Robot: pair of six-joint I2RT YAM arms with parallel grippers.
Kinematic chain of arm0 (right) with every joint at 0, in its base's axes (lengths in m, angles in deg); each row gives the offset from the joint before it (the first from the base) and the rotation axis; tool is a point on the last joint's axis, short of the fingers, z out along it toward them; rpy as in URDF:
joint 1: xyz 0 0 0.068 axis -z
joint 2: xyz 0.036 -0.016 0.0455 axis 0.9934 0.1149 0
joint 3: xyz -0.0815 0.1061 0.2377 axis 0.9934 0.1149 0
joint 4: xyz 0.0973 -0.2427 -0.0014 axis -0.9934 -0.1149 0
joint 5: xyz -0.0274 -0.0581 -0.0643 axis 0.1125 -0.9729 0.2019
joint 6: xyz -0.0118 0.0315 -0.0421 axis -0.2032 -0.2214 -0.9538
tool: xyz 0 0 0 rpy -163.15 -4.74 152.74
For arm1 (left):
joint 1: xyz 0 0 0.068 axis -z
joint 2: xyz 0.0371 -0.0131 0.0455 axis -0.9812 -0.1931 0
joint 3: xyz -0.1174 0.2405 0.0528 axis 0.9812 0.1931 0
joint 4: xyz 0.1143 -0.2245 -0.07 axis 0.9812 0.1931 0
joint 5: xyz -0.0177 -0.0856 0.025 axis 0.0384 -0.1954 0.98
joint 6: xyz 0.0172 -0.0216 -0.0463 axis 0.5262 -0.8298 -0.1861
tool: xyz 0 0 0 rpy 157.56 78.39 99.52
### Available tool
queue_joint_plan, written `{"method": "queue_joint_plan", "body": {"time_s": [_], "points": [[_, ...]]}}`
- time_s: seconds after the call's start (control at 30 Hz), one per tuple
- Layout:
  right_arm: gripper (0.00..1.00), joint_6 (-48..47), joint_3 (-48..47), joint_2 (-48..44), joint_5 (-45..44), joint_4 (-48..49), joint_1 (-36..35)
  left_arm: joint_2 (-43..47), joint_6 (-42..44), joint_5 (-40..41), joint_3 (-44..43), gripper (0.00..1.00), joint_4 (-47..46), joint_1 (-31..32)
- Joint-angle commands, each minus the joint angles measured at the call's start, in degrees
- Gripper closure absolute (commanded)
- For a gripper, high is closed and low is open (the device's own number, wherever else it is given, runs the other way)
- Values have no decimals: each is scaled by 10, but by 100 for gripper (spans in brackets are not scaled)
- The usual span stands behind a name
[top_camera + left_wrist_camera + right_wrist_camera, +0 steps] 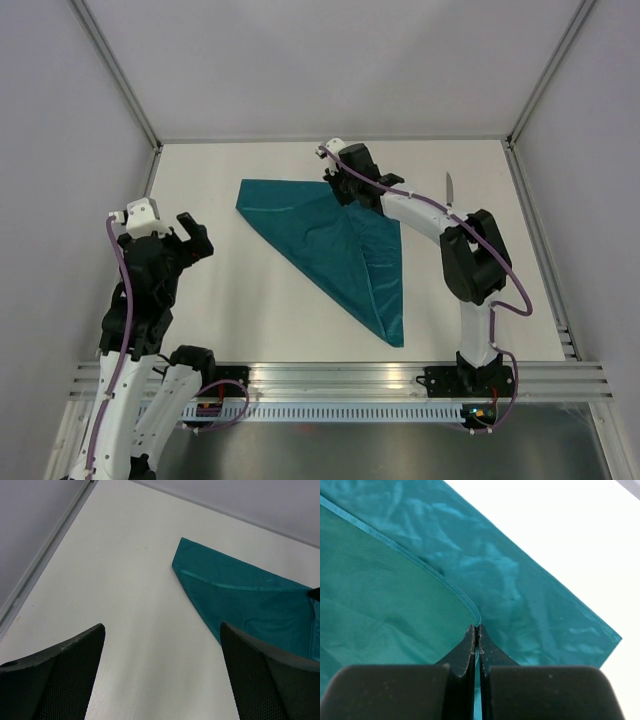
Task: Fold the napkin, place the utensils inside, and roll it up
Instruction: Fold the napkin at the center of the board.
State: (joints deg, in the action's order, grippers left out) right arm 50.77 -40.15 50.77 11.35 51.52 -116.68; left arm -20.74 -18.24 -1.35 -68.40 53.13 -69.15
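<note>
The teal napkin (340, 245) lies folded over itself in a rough triangle in the middle of the white table. My right gripper (335, 190) is at the napkin's far edge, shut on a hemmed fold of the cloth (470, 605), which it holds lifted over the layer below. A slim knife (449, 187) lies at the far right, beyond the right arm. My left gripper (193, 232) hovers open to the left of the napkin with only bare table between its fingers (65, 665). The napkin's left corner (182, 545) shows ahead of it.
Metal frame rails (130, 85) border the table (230, 310) at left, right and back, with grey walls behind. A slotted rail (350, 378) runs along the near edge where both arm bases are bolted.
</note>
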Motion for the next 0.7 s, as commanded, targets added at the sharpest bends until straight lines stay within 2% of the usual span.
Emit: {"method": "queue_joint_plan", "body": {"time_s": [0.0,0.67], "points": [[100,-3,1,-26,-9,22,12,5,26,10,7,0,-34,-3],[100,9,5,-21,11,30,108,4,27,-4,10,0,-34,-2]]}}
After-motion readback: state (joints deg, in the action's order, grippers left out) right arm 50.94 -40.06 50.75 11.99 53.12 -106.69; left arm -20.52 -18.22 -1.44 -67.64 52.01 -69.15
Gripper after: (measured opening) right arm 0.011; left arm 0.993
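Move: The right hand, shut on the napkin's lifted near-left corner, is taking it to the napkin's far-right corner, about 16 cm to the hand's right, 7 cm ahead and some 10 cm below. The napkin's far-left corner lies roughly 22 cm left and 5 cm ahead; its near-right corner 15 cm right and 33 cm back. The knife is about 28 cm right, nearly level. From the idle left hand, the far-right corner lies about 30 cm ahead, 45 cm right, 26 cm below. Keep the right fingers shut on the lifted napkin corner and carry it right and forward, about 8 cm right and 5 cm out, towards the far-right corner, at nearly constant height. Turn the hand about 10 degrees clockwise along the way, so the cloth is drawn on across the part still lying on the board. ##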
